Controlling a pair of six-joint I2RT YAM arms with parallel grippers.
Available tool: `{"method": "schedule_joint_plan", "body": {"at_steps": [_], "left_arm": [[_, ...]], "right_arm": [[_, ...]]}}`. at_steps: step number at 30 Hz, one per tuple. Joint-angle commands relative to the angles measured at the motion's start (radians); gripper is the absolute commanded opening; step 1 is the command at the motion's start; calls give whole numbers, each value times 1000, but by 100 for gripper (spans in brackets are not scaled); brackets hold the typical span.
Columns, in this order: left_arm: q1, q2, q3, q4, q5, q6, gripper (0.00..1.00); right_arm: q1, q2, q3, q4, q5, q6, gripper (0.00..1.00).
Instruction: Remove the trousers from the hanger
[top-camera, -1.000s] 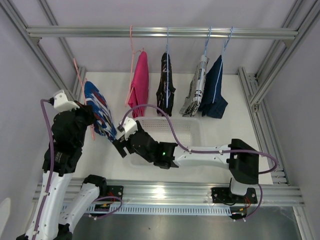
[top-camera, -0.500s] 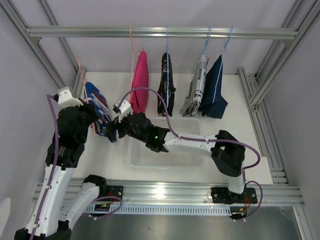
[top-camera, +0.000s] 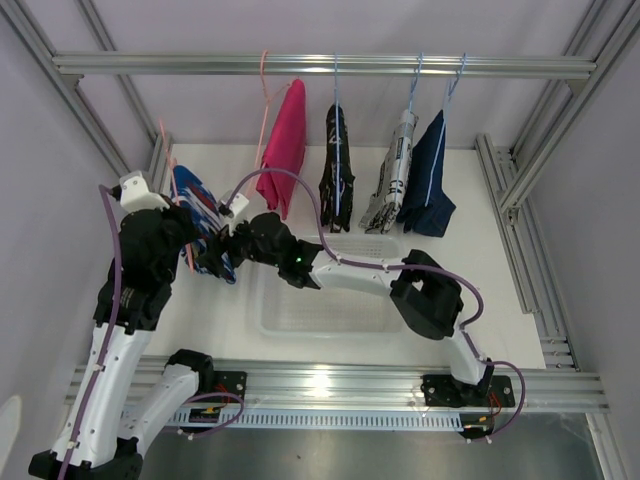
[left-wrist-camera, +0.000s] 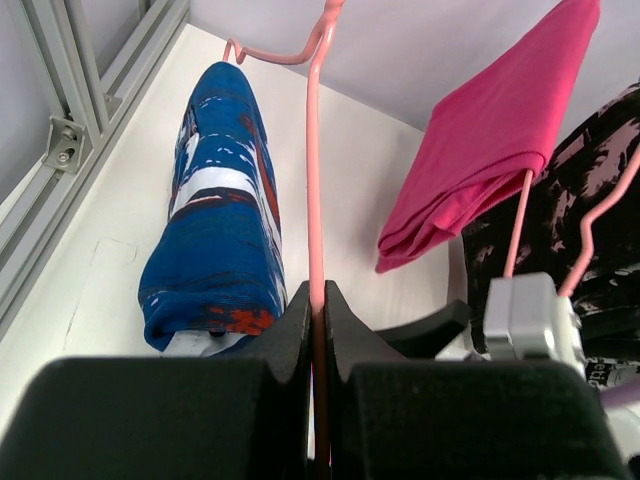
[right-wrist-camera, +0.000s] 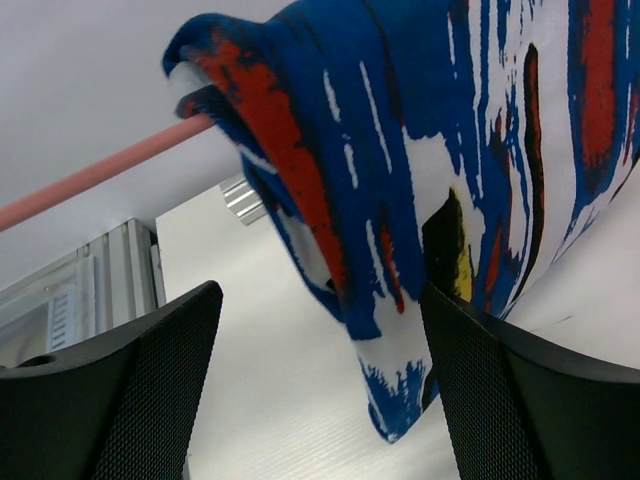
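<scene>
The blue trousers (top-camera: 198, 212) with a red and white pattern hang folded over a pink hanger (top-camera: 164, 140) at the left. My left gripper (left-wrist-camera: 316, 296) is shut on the hanger's (left-wrist-camera: 314, 150) wire, just beside the blue trousers (left-wrist-camera: 215, 230). My right gripper (top-camera: 222, 258) is open and reaches in from the right. In the right wrist view, its two fingers stand on either side of the lower end of the trousers (right-wrist-camera: 450, 150), and the gripper (right-wrist-camera: 320, 330) is not closed on the cloth. The hanger bar (right-wrist-camera: 90, 175) shows at the upper left.
On the rail (top-camera: 330, 65) hang pink trousers (top-camera: 283, 150), black-and-white ones (top-camera: 335, 165), white printed ones (top-camera: 393, 185) and dark blue ones (top-camera: 428, 180). A clear plastic bin (top-camera: 330, 300) sits on the table under my right arm. Frame posts stand at both sides.
My right gripper has travelled left and up to the blue trousers, now straddling their lower end. The pink trousers have swung up to the right. The left gripper has kept its hold.
</scene>
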Motion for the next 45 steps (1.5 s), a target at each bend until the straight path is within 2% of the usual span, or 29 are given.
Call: {"method": "schedule_joint_plan", "body": {"at_steps": [1,19,31,37,43,45], "left_arm": [[-9,0,35,99,-4,27,0],[-9,3,41,94,29,33,0],[-9,0,46,91,51,28,0],[-9,6,46,88,52,25,0],[-9,12,47,88,60,22,0],[-9,12,47,88,60,21,0]], "right_arm": [[-22,38,90,15,-23,20,84],[-51,154,260,-62,72,-40,82],[-82,229,329,-89,81,-43,79],[-80,282,419,-121,72,-31,75],[-71,297,442,-104,77,-23,67],[-68,305,450,-106,86,-23,58]]}}
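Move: The patterned trousers hang about 6 cm ahead of the open right gripper and 4 cm to its left, roughly at its height. The pink garment hangs some 18 cm ahead of the right hand, 14 cm to its right and 6 cm higher; the white basket's middle is about 27 cm to the right, 8 cm back and 20 cm below. From the left hand, already gripping the hanger wire, the trousers lie about 8 cm ahead, 1 cm left and 9 cm lower. Keep the left gripper shut on the pink hanger wire, nearly still. Send the right gripper about 7 cm forward and some 4 cm left, ending close to its starting height, so that its open fingers pass either side of the patterned trousers; start closing them only late, stopping around two-thirds of the starting gap. ##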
